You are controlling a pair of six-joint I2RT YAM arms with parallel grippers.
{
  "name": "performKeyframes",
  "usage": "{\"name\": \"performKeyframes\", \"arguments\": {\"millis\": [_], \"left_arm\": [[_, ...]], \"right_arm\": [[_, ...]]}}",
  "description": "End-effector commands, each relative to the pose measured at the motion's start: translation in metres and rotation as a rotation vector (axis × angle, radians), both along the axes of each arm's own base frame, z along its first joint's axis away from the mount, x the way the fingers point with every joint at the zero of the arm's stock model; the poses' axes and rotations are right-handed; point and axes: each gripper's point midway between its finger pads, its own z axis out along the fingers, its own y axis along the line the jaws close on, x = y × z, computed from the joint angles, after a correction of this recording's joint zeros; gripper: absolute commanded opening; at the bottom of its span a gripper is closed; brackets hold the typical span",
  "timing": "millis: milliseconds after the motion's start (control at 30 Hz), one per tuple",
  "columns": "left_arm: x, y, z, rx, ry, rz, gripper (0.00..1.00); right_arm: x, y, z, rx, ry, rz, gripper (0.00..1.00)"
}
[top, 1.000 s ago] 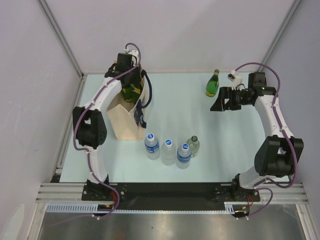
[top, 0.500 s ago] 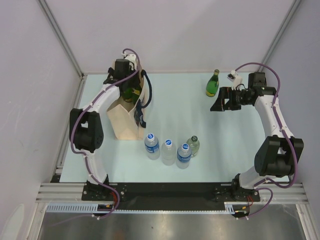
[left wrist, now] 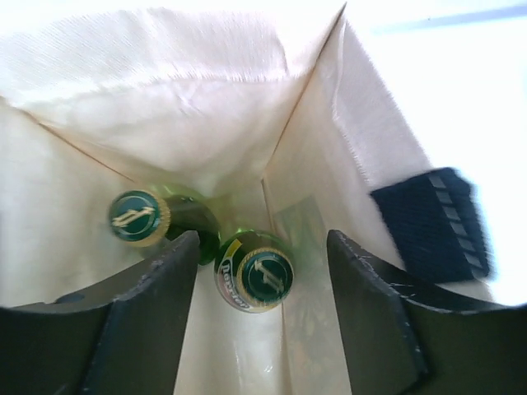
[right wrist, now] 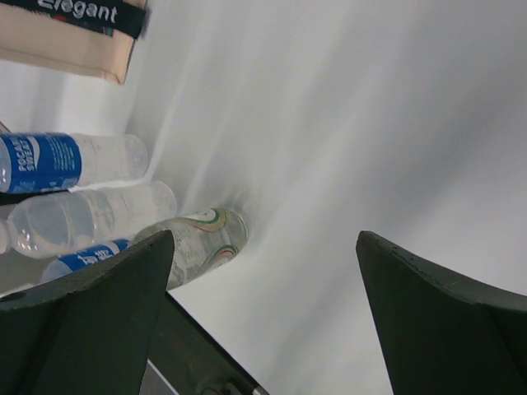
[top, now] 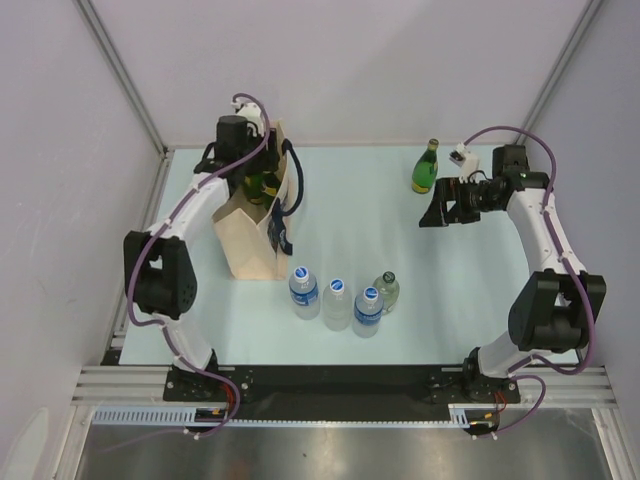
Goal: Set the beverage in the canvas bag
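Note:
The beige canvas bag (top: 248, 240) with navy strap handles (top: 293, 190) stands upright at the back left. Two green glass bottles stand inside it (top: 262, 186). In the left wrist view I see their caps (left wrist: 138, 216) (left wrist: 265, 276) against the bag's inner wall (left wrist: 181, 107). My left gripper (top: 243, 158) (left wrist: 262, 251) hangs open over the bag's mouth, holding nothing. Another green bottle (top: 426, 167) stands at the back right. My right gripper (top: 441, 206) (right wrist: 265, 239) is open and empty just in front of it.
Three plastic water bottles (top: 304, 292) (top: 337, 303) (top: 368, 310) and a clear glass bottle (top: 387, 290) stand in a row in front of the bag. They also show in the right wrist view (right wrist: 74, 160) (right wrist: 202, 243). Grey walls enclose the table (top: 480, 280).
My left arm's elbow and wrist have shifted slightly to the left above the bag, jaws open. The right arm has barely moved.

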Motion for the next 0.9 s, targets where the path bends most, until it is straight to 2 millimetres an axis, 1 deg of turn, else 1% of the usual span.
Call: {"name": "performKeyframes", "arguments": {"millis": [0, 67, 100, 133, 200, 233, 267, 300, 333, 367, 400, 433, 467, 500, 533, 567, 600, 633, 667, 700, 733, 767, 800, 867], "left_arm": [[-0.004, 0.006, 0.072, -0.031, -0.157, 0.010, 0.71], [-0.008, 0.008, 0.080, -0.035, -0.170, 0.013, 0.73], [-0.012, 0.009, 0.092, -0.038, -0.190, 0.016, 0.74], [-0.016, 0.010, 0.096, -0.041, -0.191, 0.019, 0.76], [-0.024, 0.013, 0.106, -0.050, -0.203, 0.028, 0.79], [-0.034, 0.015, 0.118, -0.062, -0.214, 0.035, 0.80], [-0.040, 0.018, 0.120, -0.064, -0.209, 0.044, 0.81], [-0.046, 0.019, 0.124, -0.070, -0.208, 0.048, 0.84], [-0.057, 0.026, 0.135, -0.075, -0.216, 0.082, 0.86], [-0.064, 0.028, 0.132, -0.078, -0.207, 0.091, 0.90], [-0.072, 0.030, 0.137, -0.086, -0.216, 0.095, 0.93], [-0.079, 0.031, 0.139, -0.098, -0.218, 0.099, 0.99], [-0.093, 0.034, 0.143, -0.109, -0.229, 0.100, 1.00], [-0.099, 0.035, 0.144, -0.117, -0.231, 0.104, 1.00], [-0.106, 0.035, 0.143, -0.129, -0.226, 0.106, 1.00], [-0.118, 0.039, 0.146, -0.140, -0.235, 0.117, 1.00], [-0.123, 0.041, 0.145, -0.148, -0.232, 0.126, 1.00], [-0.131, 0.044, 0.143, -0.170, -0.218, 0.149, 1.00], [-0.137, 0.048, 0.136, -0.175, -0.202, 0.163, 1.00], [-0.149, 0.051, 0.146, -0.194, -0.225, 0.171, 1.00], [-0.155, 0.052, 0.145, -0.218, -0.219, 0.181, 1.00], [-0.161, 0.055, 0.139, -0.226, -0.207, 0.191, 1.00], [-0.172, 0.057, 0.148, -0.246, -0.233, 0.195, 1.00], [-0.184, 0.058, 0.143, -0.277, -0.220, 0.202, 1.00]], "right_arm": [[0.005, -0.005, 0.011, -0.063, -0.049, 0.060, 1.00], [0.005, -0.007, 0.013, -0.080, -0.051, 0.073, 1.00], [0.007, -0.008, 0.012, -0.083, -0.048, 0.080, 1.00], [0.010, -0.008, 0.019, -0.092, -0.073, 0.091, 1.00], [0.017, -0.009, 0.022, -0.097, -0.085, 0.101, 1.00], [0.024, -0.010, 0.031, -0.102, -0.117, 0.105, 1.00], [0.029, -0.011, 0.036, -0.107, -0.132, 0.103, 1.00], [0.037, -0.012, 0.034, -0.112, -0.128, 0.098, 1.00], [0.046, -0.016, 0.035, -0.130, -0.137, 0.083, 1.00], [0.059, -0.017, 0.051, -0.140, -0.184, 0.068, 1.00], [0.066, -0.019, 0.055, -0.146, -0.193, 0.058, 1.00], [0.079, -0.022, 0.052, -0.159, -0.191, 0.041, 1.00], [0.091, -0.024, 0.068, -0.156, -0.227, 0.009, 1.00], [0.101, -0.025, 0.072, -0.155, -0.235, -0.016, 1.00], [0.115, -0.030, 0.075, -0.167, -0.258, -0.056, 1.00], [0.126, -0.032, 0.070, -0.165, -0.251, -0.082, 1.00], [0.136, -0.032, 0.079, -0.144, -0.255, -0.134, 1.00], [0.151, -0.037, 0.082, -0.158, -0.286, -0.184, 1.00], [0.161, -0.040, 0.075, -0.157, -0.272, -0.218, 1.00], [0.169, -0.038, 0.079, -0.152, -0.286, -0.240, 1.00], [0.178, -0.040, 0.080, -0.162, -0.307, -0.253, 1.00], [0.184, -0.041, 0.079, -0.169, -0.316, -0.263, 1.00], [0.193, -0.040, 0.076, -0.175, -0.323, -0.271, 1.00], [0.206, -0.044, 0.075, -0.189, -0.347, -0.293, 1.00]]}}
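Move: Ahead of the open right hand by about 22 cm stands the last green bottle, 3 cm to its right and 10 cm lower. The clear bottle is some 16 cm back and 10 cm left of that hand. From the left hand the last green bottle is about 40 cm right and nearly level in reach. Just below the left fingers, 3 cm back, is the bagged bottle; a second bagged bottle lies 5 cm left and 1 cm back. Sweeping some 17 cm forward and rising about 6 cm, the right hand heads for the last green bottle, wide open, its fingers tipping up and swinging clockwise to point more forward. Meanwhile the left hand climbs about 15 cm off the bagged bottles, opening fully, then draws back some 16 cm and a little left towards the bag's near side, tipping its fingers up. ##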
